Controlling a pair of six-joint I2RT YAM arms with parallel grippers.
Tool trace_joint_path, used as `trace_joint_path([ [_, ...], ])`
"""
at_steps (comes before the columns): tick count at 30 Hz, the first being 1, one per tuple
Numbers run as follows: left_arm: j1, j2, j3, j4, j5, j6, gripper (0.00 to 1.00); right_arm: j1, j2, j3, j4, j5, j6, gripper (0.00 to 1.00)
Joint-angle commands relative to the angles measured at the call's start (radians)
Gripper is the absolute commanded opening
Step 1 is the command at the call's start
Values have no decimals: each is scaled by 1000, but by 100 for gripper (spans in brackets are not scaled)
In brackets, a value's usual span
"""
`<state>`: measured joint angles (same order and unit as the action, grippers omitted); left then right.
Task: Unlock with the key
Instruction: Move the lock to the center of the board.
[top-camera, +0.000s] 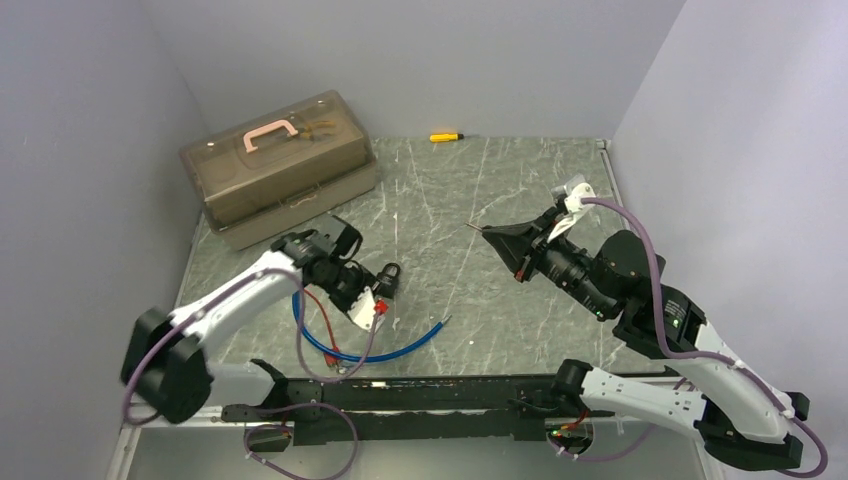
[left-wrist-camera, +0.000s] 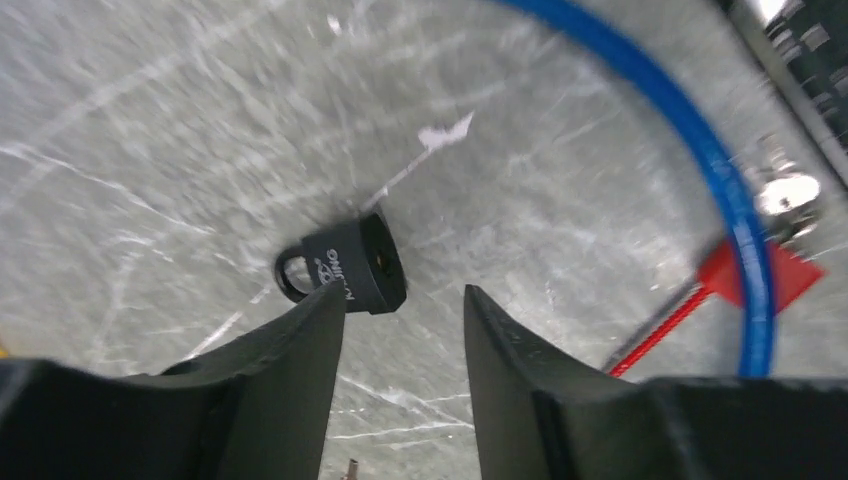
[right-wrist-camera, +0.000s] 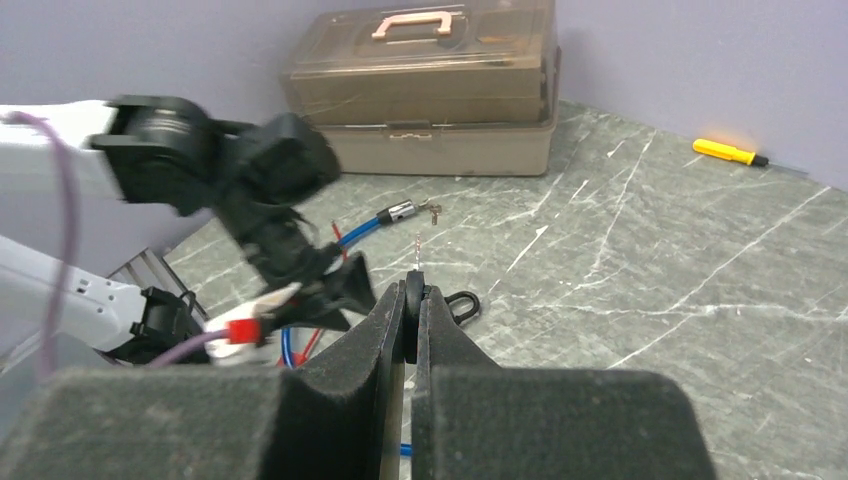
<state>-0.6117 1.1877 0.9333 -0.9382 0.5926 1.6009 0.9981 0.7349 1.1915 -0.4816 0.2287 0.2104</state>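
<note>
A small black padlock (left-wrist-camera: 350, 268) lies on its side on the marbled tabletop, also seen from above (top-camera: 389, 277). My left gripper (left-wrist-camera: 405, 292) hovers just over it, open, nothing between its fingers; the lock sits beyond the left fingertip (left-wrist-camera: 330, 300). From above, the left gripper (top-camera: 368, 298) is right beside the lock. My right gripper (right-wrist-camera: 413, 292) is shut on the key (right-wrist-camera: 413, 300): its black head is pinched between the pads and the thin blade (right-wrist-camera: 417, 250) pokes out toward the lock's shackle (right-wrist-camera: 463, 303). The right gripper (top-camera: 492, 237) stays raised, right of the lock.
A translucent brown toolbox (top-camera: 280, 165) with a pink handle stands at the back left. A yellow screwdriver (top-camera: 446, 136) lies by the back wall. A blue cable (top-camera: 340, 345) and a red wire (left-wrist-camera: 660, 330) loop near the lock. A black rail (top-camera: 400, 395) runs along the near edge.
</note>
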Motion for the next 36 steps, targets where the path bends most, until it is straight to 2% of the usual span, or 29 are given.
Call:
trace_joint_path([
  [1, 61, 217, 62, 191, -114, 217, 54, -3, -29, 3, 6, 26, 15, 0],
  [4, 103, 353, 135, 246, -171, 316, 55, -2, -41, 10, -1, 31, 12, 0],
  [7, 141, 399, 75, 393, -225, 468, 54, -3, -59, 3, -1, 31, 12, 0],
  [9, 155, 412, 44, 473, -201, 546, 55, -3, -69, -5, 1, 31, 8, 0],
  [14, 148, 468, 59, 470, -166, 698, 55, -4, -66, -5, 5, 29, -5, 0],
  [16, 133, 481, 84, 430, -141, 700, 56, -3, -66, -1, 5, 29, -9, 0],
  [19, 102, 505, 156, 258, -128, 716, 58, -2, -67, -1, 3, 30, -11, 0],
  [20, 92, 515, 177, 201, -131, 725, 67, -3, -70, -1, 2, 30, -11, 0],
  [21, 82, 522, 193, 155, -137, 732, 88, -3, -71, -1, 2, 31, -12, 0],
  [22, 71, 530, 207, 115, -143, 739, 98, -2, -73, -3, 3, 31, -13, 0],
  [36, -20, 633, 296, 59, -149, 693, 99, -3, -94, -4, -12, 44, -9, 0],
])
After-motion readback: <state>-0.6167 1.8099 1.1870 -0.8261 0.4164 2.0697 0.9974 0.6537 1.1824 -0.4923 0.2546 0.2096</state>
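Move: The lock lies on the table some 8 cm ahead of the left hand, about 4 cm to its right and 11 cm below. The red cable's head is roughly 7 cm back and 7 cm to the left of this hand. The blue cable's tip is about 1 cm ahead and 16 cm to the right, both down on the table. From the raised right hand the lock lies about 9 cm ahead, 16 cm to the left and 39 cm below. Forward and down sweeps the left hand, about 15 cm out and past the lock, then it comes back some 5 cm and right while sinking a little more, so that its tips straddle the lock. The already half-open fingers spread fully, pointing more steeply down as the hand turns clockwise about 20 degrees. The right hand, still holding the key, drifts about 2 cm right. ##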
